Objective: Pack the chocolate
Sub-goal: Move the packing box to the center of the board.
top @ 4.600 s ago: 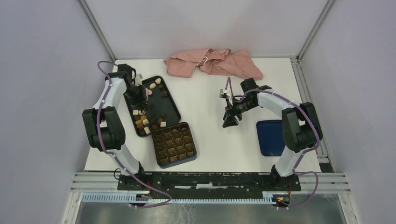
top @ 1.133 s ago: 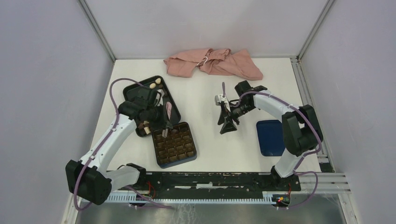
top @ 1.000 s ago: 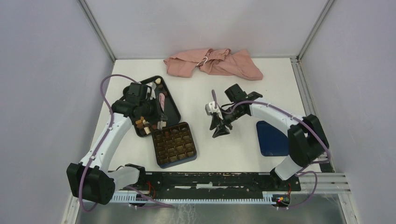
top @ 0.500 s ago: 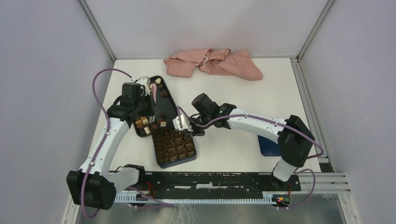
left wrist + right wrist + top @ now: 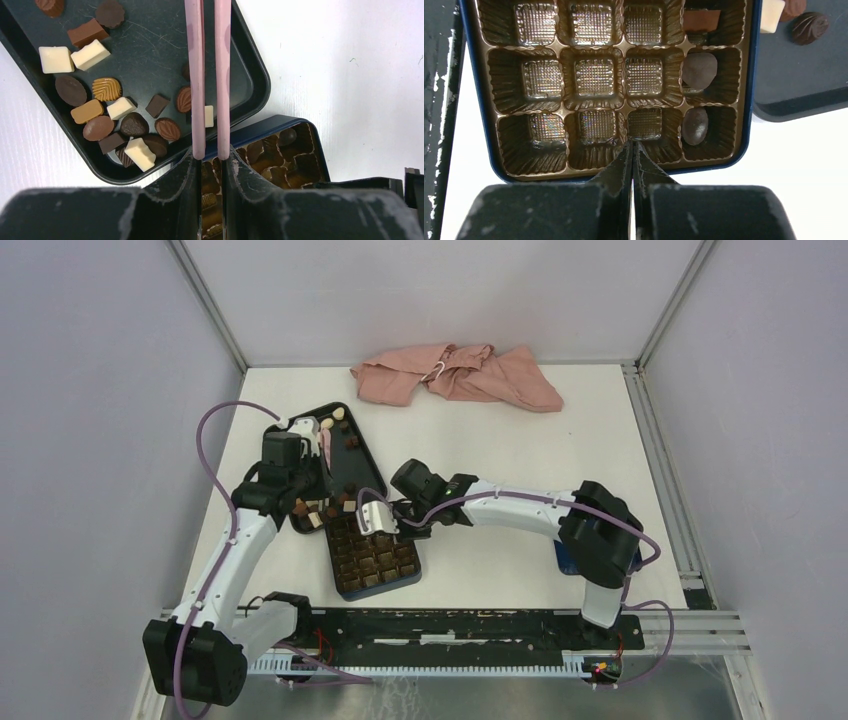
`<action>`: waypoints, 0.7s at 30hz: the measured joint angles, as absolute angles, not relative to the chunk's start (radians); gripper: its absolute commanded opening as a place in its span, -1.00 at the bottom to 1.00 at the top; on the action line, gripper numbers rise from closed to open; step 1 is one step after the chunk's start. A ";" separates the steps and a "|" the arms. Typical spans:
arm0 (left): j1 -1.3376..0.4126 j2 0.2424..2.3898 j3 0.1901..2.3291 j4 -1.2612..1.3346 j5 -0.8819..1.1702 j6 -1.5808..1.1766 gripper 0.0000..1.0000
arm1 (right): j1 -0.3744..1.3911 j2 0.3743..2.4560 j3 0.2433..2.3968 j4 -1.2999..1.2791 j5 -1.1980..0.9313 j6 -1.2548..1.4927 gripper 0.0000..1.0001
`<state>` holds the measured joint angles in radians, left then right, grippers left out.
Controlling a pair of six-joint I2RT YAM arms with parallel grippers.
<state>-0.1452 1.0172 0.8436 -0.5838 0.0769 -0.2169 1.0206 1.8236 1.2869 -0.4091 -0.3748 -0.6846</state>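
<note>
Several dark, light brown and white chocolate pieces [image 5: 105, 117] lie loose in the black tray [image 5: 150, 55], which the top view shows at the left [image 5: 372, 468]. The dark blue box [image 5: 378, 552] with its gold gridded insert [image 5: 594, 75] sits just in front of the tray. Three chocolates fill its end cells, among them a dark one [image 5: 699, 70]. My left gripper [image 5: 210, 155] is shut on a pair of pink tongs [image 5: 209, 60]. The tongs reach over the tray and their tips are out of view. My right gripper [image 5: 632, 144] is shut and empty, hovering over the box's edge cells.
A crumpled pink cloth [image 5: 455, 375] lies at the back of the white table. The blue lid [image 5: 563, 558] at the right is mostly hidden under my right arm. Grey walls close in the left, right and far sides.
My right arm has swung left from mid-table to above the box, and its gripper has shut. The left gripper with the tongs has drawn back over the tray.
</note>
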 measured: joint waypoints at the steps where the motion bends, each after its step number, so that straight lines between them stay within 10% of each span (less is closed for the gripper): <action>1: -0.145 1.017 0.844 -0.583 0.078 -0.217 -0.80 | 1.023 1.829 1.287 -0.410 -0.364 -0.685 -1.00; 21: -0.145 1.016 0.841 -0.584 0.108 -0.217 -0.78 | 0.967 1.834 1.287 -0.405 -0.174 -0.687 -1.00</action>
<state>-0.1452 1.0161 0.8410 -0.5838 0.1078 -0.2173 0.9668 1.8339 1.2869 -0.4046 -0.1741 -0.6872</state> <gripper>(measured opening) 0.266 0.006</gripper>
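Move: The packing box is right at the closed right fingertips: its middle lies about 5 cm left and 2 cm back of them and roughly 1 cm lower, the tips standing in a cell of its right-hand row. A dark oval chocolate sits 4 cm ahead and 2 cm left of them, in the next cell. The chocolate tray lies some 13 cm ahead and 14 cm left. From the left hand the box's middle is about 12 cm back, 8 cm right and 10 cm below. Forward and to the right at a quickening pace, after sinking a last half centimetre: the right hand goes about 5 cm forward and 3 cm right, its shut fingertips staying in the cell and dragging the box along by its right-hand side. Meanwhile the wrist turns about 10 degrees clockwise and its fingers tip up slightly. ##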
